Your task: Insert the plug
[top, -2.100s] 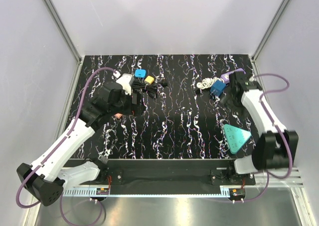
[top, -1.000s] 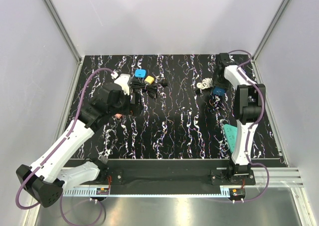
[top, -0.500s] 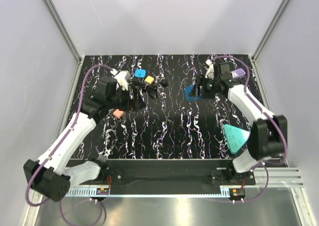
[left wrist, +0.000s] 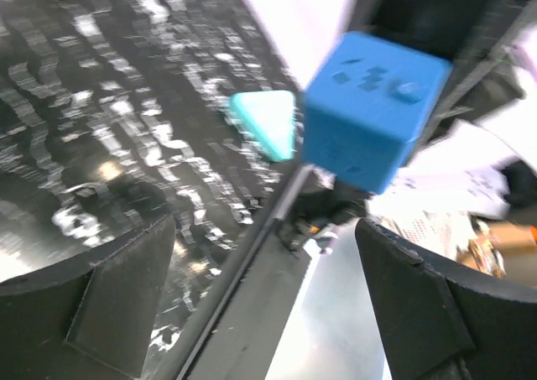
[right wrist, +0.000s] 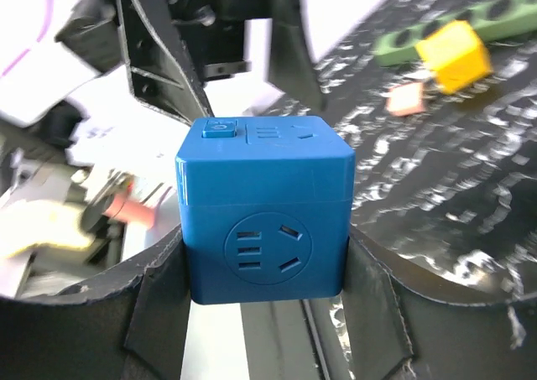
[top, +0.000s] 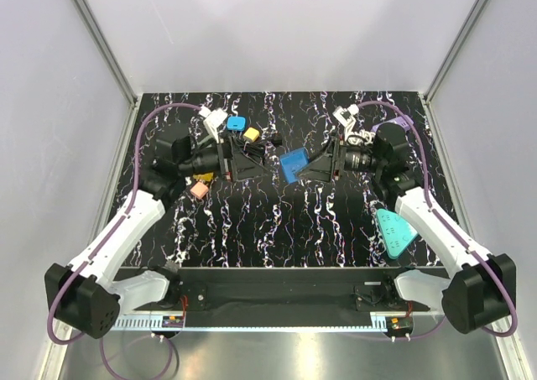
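My right gripper (top: 307, 169) is shut on a blue socket cube (top: 294, 163) and holds it above the middle of the table. In the right wrist view the blue socket cube (right wrist: 264, 221) sits squarely between both fingers (right wrist: 164, 313), a round socket face toward the camera. My left gripper (top: 256, 163) points right at the cube from a short gap, open and empty. The left wrist view shows the blue socket cube (left wrist: 373, 111) ahead of the spread fingers (left wrist: 109, 313). A small blue plug (top: 236, 123) and a yellow plug (top: 251, 133) lie behind the left gripper.
A teal triangular piece (top: 396, 231) lies at the front right. A pink piece (top: 199, 190) and a yellow piece (top: 203, 177) sit under the left arm. A white connector (top: 341, 114) and a purple piece (top: 401, 122) lie at the back right. Purple cables loop over both arms.
The right gripper has carried the blue cube from the back right toward the middle and turned it to face left. The left gripper has swung right to face it.
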### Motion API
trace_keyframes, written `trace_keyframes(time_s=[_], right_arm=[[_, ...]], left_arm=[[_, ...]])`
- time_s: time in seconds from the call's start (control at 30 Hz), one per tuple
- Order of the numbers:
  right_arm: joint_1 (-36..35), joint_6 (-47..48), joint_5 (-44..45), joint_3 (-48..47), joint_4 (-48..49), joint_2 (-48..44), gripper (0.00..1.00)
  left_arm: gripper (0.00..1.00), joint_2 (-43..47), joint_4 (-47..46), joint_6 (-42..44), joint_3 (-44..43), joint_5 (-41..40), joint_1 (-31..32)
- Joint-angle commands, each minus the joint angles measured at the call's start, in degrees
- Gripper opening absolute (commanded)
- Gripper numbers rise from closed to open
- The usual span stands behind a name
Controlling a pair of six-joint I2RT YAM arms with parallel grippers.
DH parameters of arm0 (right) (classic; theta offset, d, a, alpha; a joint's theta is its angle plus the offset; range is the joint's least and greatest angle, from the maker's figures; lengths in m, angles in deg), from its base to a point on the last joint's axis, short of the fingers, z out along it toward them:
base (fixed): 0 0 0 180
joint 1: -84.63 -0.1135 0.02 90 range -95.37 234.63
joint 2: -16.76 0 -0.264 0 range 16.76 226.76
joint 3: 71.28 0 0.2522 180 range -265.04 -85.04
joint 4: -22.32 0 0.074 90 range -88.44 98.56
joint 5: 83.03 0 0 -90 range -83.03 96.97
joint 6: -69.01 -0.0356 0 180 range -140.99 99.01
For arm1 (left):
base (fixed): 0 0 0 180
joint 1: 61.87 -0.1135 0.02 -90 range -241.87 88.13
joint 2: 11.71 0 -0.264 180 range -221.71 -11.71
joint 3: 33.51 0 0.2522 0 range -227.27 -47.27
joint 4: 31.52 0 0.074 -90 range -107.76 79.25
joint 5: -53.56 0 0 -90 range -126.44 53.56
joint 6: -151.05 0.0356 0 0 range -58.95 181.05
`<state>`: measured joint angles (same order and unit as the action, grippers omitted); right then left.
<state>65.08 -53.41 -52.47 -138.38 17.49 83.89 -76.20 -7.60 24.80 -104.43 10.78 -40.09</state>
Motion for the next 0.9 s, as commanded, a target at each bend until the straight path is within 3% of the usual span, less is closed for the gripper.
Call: trace_keyframes(time_s=[0.0,0.07,0.2,0.63,0.87], right_arm=[[-0.8,-12.5,-6.9,2.8,18.5,-2.3,0.38],[-0.8,-16.8,-7.6,4.1,24.9,-3.1,0.38],[-1.1,-19.1,-7.6,5.2,28.7,-4.6,0.38],[-1.8,-18.8,-6.6,6.6,27.2,-6.6,0.38],[-2.1,-17.5,-6.7,7.5,26.8,-6.8,0.38]], left_arm=[[0.95,2.2,-16.4,-7.4,2.1,6.8,2.3],[0.96,2.3,-20.7,-8.8,3.0,7.0,4.0],[0.96,2.2,-25.9,-11.9,4.0,5.3,5.8],[0.95,-3.2,-28.4,-11.0,0.8,-0.2,14.8],[0.94,-3.2,-32.6,-13.1,2.1,0.1,15.1]])
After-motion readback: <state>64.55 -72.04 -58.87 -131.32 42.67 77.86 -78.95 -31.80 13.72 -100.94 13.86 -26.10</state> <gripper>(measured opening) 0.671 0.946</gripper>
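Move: The blue cube, already held in the right fingers with its middle some 2 cm left of that hand's point, lies about 9 cm right of the open left hand, 1 cm back and 2 cm higher. On the table, some 28 cm below the left hand, the black cables lie about 24 cm ahead and 6 cm left, the pink plug about 13 cm ahead and 22 cm left. Still open, the left goes 7 cm right, back and up towards the cube; the right draws back, rising. ##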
